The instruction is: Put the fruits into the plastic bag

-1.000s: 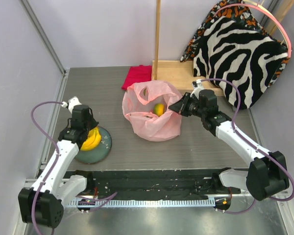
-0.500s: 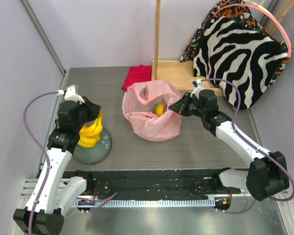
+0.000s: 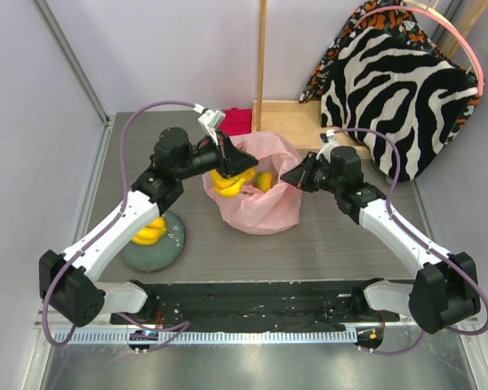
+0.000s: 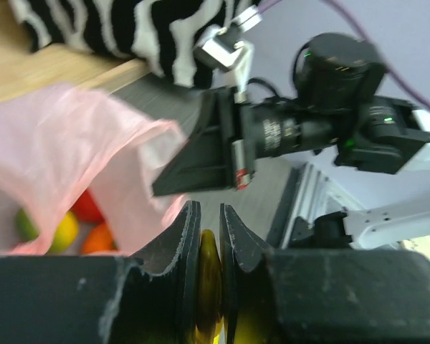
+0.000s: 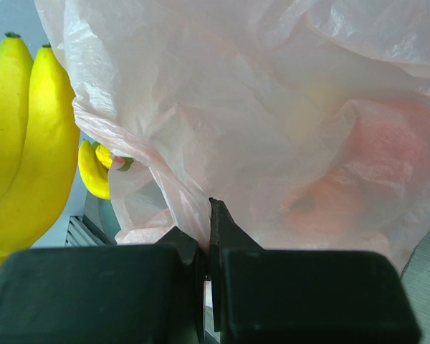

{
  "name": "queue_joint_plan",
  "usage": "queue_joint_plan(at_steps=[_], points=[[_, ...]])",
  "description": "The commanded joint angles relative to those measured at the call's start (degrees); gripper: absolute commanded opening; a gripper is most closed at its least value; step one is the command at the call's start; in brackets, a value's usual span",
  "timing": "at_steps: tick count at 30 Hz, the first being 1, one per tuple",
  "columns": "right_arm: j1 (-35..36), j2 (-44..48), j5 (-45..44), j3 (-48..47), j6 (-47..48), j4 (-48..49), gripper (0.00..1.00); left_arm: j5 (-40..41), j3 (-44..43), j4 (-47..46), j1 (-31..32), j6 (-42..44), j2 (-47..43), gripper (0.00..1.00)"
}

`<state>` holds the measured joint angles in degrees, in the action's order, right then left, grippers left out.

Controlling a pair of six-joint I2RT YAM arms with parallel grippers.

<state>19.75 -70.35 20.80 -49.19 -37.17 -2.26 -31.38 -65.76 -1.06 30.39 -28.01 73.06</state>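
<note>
The pink plastic bag [image 3: 256,203] stands open mid-table. My right gripper [image 3: 291,176] is shut on its right rim, and the film is pinched between the jaws [image 5: 206,215]. My left gripper [image 3: 241,169] hangs over the bag's mouth, shut on a bunch of yellow bananas [image 3: 226,184]; a banana [image 4: 209,276] sits between its jaws [image 4: 209,218]. Inside the bag lie a red fruit [image 4: 89,208], an orange one [image 4: 100,240] and a green one [image 4: 27,223]. In the right wrist view the bananas [image 5: 29,143] hang left of the bag [image 5: 272,107].
More yellow bananas [image 3: 149,231] lie on the round grey-blue plate [image 3: 159,253] at the front left. A magenta-red cloth [image 3: 237,120] lies behind the bag. A wooden board [image 3: 297,122] and a zebra-print cushion [image 3: 398,97] fill the back right.
My left gripper lifted bananas off the plate and swung right and away to the bag's mouth. The right arm and the bag stayed still.
</note>
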Motion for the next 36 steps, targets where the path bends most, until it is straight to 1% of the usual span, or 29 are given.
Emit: queue_joint_plan(at_steps=[1,4,5,7,8,9,11,15,19,22,25,26,28,31,36], points=[[-0.1,2.4,-0.9,-1.8,0.3,0.1,0.01,-5.4,-2.1,-15.6,1.2,-5.4,2.0,0.0],[-0.1,2.8,-0.7,-1.6,0.2,0.1,0.01,-1.2,-1.2,-17.3,1.2,-8.4,3.1,0.0],[-0.1,2.8,-0.7,-1.6,0.1,0.1,0.01,2.1,-1.0,-17.4,1.1,-9.1,3.3,0.0],[-0.1,3.1,-0.7,-1.3,0.1,0.2,0.01,5.4,-0.4,-16.0,1.2,-11.5,4.0,0.0],[-0.2,3.2,-0.7,-1.3,-0.1,0.2,0.01,9.4,-0.5,-14.9,1.1,-12.2,4.3,0.0],[-0.1,3.5,-0.7,-1.0,-0.2,0.2,0.01,11.2,-0.4,-12.4,1.1,-13.9,4.8,0.0],[-0.1,3.6,-0.6,-0.8,-0.4,0.2,0.01,14.1,-0.3,-11.0,1.1,-14.8,5.4,0.0],[-0.2,4.2,-0.6,-0.6,-0.4,0.2,0.01,14.4,-0.2,-13.3,1.1,-16.2,8.3,0.0],[-0.1,5.0,-0.8,-0.6,-0.4,-0.4,0.01,16.7,-1.2,-12.3,0.7,-16.4,12.2,0.0],[-0.1,5.2,-0.9,-0.4,-0.4,-0.5,0.01,16.8,-1.0,-13.3,0.4,-17.9,15.0,0.0],[-0.2,5.0,-0.5,-0.5,-0.5,-0.1,0.01,13.9,0.0,-17.4,0.5,-21.0,17.0,0.0],[-0.1,4.7,-0.5,-0.4,-0.7,0.1,0.01,13.2,0.5,-21.1,0.5,-23.2,18.2,0.0],[-0.1,4.5,-0.5,-0.2,-0.7,0.3,0.01,12.4,1.9,-24.7,1.2,-24.8,19.1,0.0],[-0.1,4.1,-0.4,-0.1,-0.9,0.6,0.01,12.8,1.3,-26.7,3.2,-25.1,21.0,0.0],[-0.2,3.9,-0.3,0.0,-1.2,1.0,0.01,15.9,1.2,-32.0,6.5,-25.1,24.9,0.0]])
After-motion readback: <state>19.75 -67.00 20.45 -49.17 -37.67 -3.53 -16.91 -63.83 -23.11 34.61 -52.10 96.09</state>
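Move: The left hand, with the banana bunch already in its fingers, has the plastic bag's open mouth about 8 cm ahead, 2 cm to its right and 15 cm below. A yellow fruit already inside lies roughly 11 cm ahead, 4 cm right and 25 cm down. The right gripper, shut on the bag's rim, is about 3 cm ahead and 11 cm right, 13 cm lower; from it the mouth lies 4 cm ahead, 9 cm left and 2 cm below. Rising a couple of centimetres first, the left hand carries the bananas forward some 9 cm and, from there, down about 12 cm into the bag's mouth, edging right towards the right gripper at the end. Its wrist rolls about 25 degrees on the way; the fingers keep their grip. The right hand holds the rim pinched and draws it up by about 1.5 cm. ##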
